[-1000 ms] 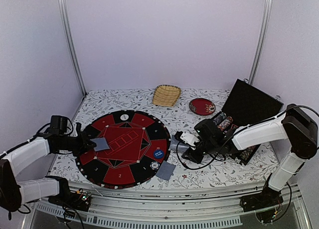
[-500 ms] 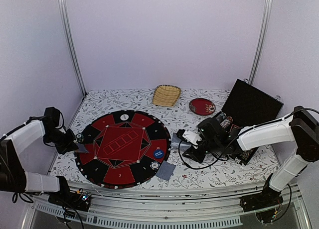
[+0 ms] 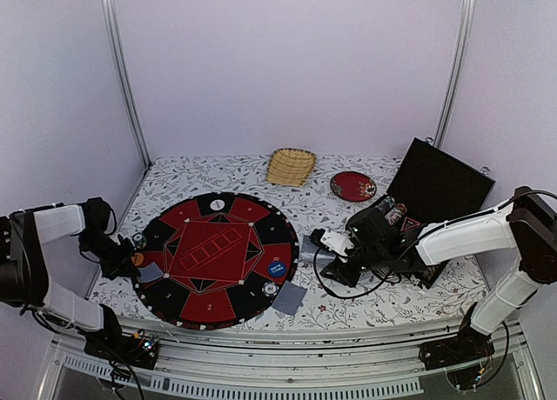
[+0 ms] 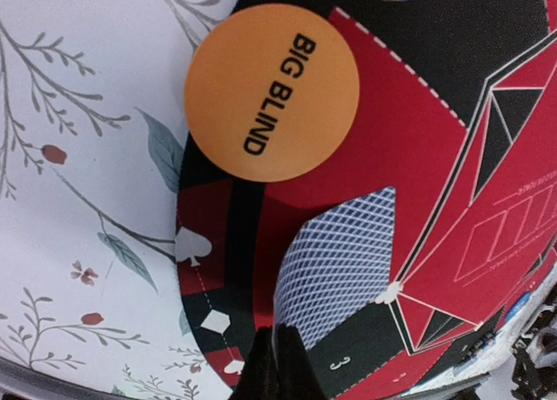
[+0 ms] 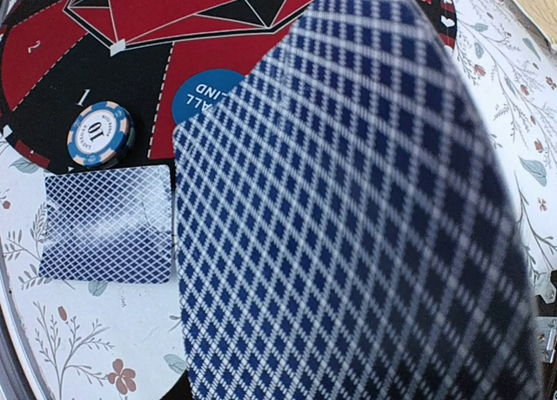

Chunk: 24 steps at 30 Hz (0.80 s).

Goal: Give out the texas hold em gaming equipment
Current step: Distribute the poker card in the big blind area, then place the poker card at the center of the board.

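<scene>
The round red-and-black poker mat point(image 3: 218, 243) lies left of centre. My left gripper point(image 4: 278, 352) is shut on the corner of a blue-backed playing card point(image 4: 335, 261), low over the mat's left rim point(image 3: 150, 272) by the seat marked 3. An orange BIG BLIND button point(image 4: 271, 91) lies just beside it on the rim. My right gripper point(image 3: 324, 246) hovers right of the mat, shut on blue-backed playing cards point(image 5: 348, 226) that hide its fingers. Another card point(image 5: 109, 224) lies face down off the mat's near right edge, next to a striped chip point(image 5: 100, 135) and a blue button point(image 5: 204, 96).
A woven straw basket point(image 3: 290, 166) and a dark-red plate point(image 3: 353, 186) sit at the back. An open black case point(image 3: 439, 191) holding chip rolls point(image 3: 389, 213) stands behind the right arm. A white button point(image 3: 217, 204) rests on the mat's far edge.
My left arm has pulled back and down toward the mat's left rim, carrying its card beside the orange button. The right gripper has shifted only slightly with its cards.
</scene>
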Available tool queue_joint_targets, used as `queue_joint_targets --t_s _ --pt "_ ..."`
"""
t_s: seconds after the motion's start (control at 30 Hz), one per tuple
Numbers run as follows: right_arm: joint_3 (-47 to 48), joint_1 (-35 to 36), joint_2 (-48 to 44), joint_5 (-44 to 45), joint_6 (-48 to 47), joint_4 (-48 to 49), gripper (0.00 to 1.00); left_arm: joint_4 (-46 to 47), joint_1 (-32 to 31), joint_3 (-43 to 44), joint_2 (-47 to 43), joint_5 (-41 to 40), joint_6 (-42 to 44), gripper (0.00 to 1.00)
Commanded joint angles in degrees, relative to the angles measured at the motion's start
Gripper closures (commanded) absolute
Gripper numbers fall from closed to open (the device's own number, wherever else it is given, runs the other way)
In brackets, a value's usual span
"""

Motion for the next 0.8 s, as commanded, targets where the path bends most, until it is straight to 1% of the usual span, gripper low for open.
queue_joint_targets --t_s 0.0,0.07,0.1,0.13,0.17,0.27,0.37,0.47,0.5,0.57,0.63,0.67,0.73,0.77 --pt "-0.2 -0.1 -1.8 -0.6 -0.6 1.6 0.63 -1.2 0.0 1.4 2.8 0.6 2.2 1.0" --pt "-0.3 -0.1 -2.1 -0.5 -0.6 1.6 0.63 -1.2 0.1 1.8 3.5 -0.5 2.0 1.0" --pt "-0.4 -0.1 -2.3 -0.4 -0.6 1.6 0.63 -1.3 0.2 2.0 3.7 -1.2 1.9 0.96" --pt "-0.5 -0.1 -2.4 -0.4 -0.6 1.7 0.63 -1.5 0.4 2.3 3.7 -2.4 1.8 0.89" --pt "-0.6 -0.1 -2.5 -0.4 -0.5 1.6 0.63 -1.7 0.6 2.7 3.7 -3.7 1.6 0.86" --pt "-0.6 -0.1 -2.4 -0.5 -0.5 1.7 0.63 -2.1 0.7 3.4 2.9 -5.8 1.3 0.72" --pt "-0.4 -0.1 -2.4 -0.4 -0.6 1.5 0.63 -2.6 0.8 3.5 2.2 -6.4 1.1 0.53" --pt "-0.3 -0.1 -2.4 -0.2 -0.6 1.5 0.63 -3.5 1.0 4.2 0.9 -8.2 0.3 0.43" --pt "-0.3 -0.1 -2.3 -0.1 -0.6 1.4 0.63 -3.6 1.1 4.7 0.1 -8.9 -0.2 0.41" --pt "-0.3 -0.1 -2.5 0.2 -0.7 1.2 0.63 -3.4 0.9 5.7 -2.3 -9.5 -1.6 0.41" --pt "-0.3 -0.1 -2.6 0.2 -0.7 1.3 0.63 -1.5 -1.4 6.9 -5.1 -7.9 -2.2 0.45" --pt "-0.4 -0.1 -2.7 0.1 -0.7 1.3 0.63 0.4 -4.8 7.9 -6.4 -7.5 -2.1 0.46" --pt "-0.5 -0.1 -2.5 0.0 -0.6 1.8 0.63 3.3 -13.3 9.4 -7.1 -7.8 -2.0 0.46" --pt "-0.4 -0.2 -2.0 0.2 -0.5 1.9 0.63 5.5 -17.8 9.7 -7.2 -6.7 -2.5 0.45"
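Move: The left hand, low over the mat's left edge, pinches the near edge of the card; the card's middle lies about 1 cm ahead and 2 cm right, barely 1 cm below. The orange big blind disc is some 5 cm ahead and 1 cm left, the green chip roughly 10 cm ahead and 1 cm left, both about 2 cm lower. From the right hand that card lies about 50 cm left, 3 cm back, 5 cm below. The left hand dips slightly, opens off the card while easing left, then rises about 5 cm, drawing forward. ##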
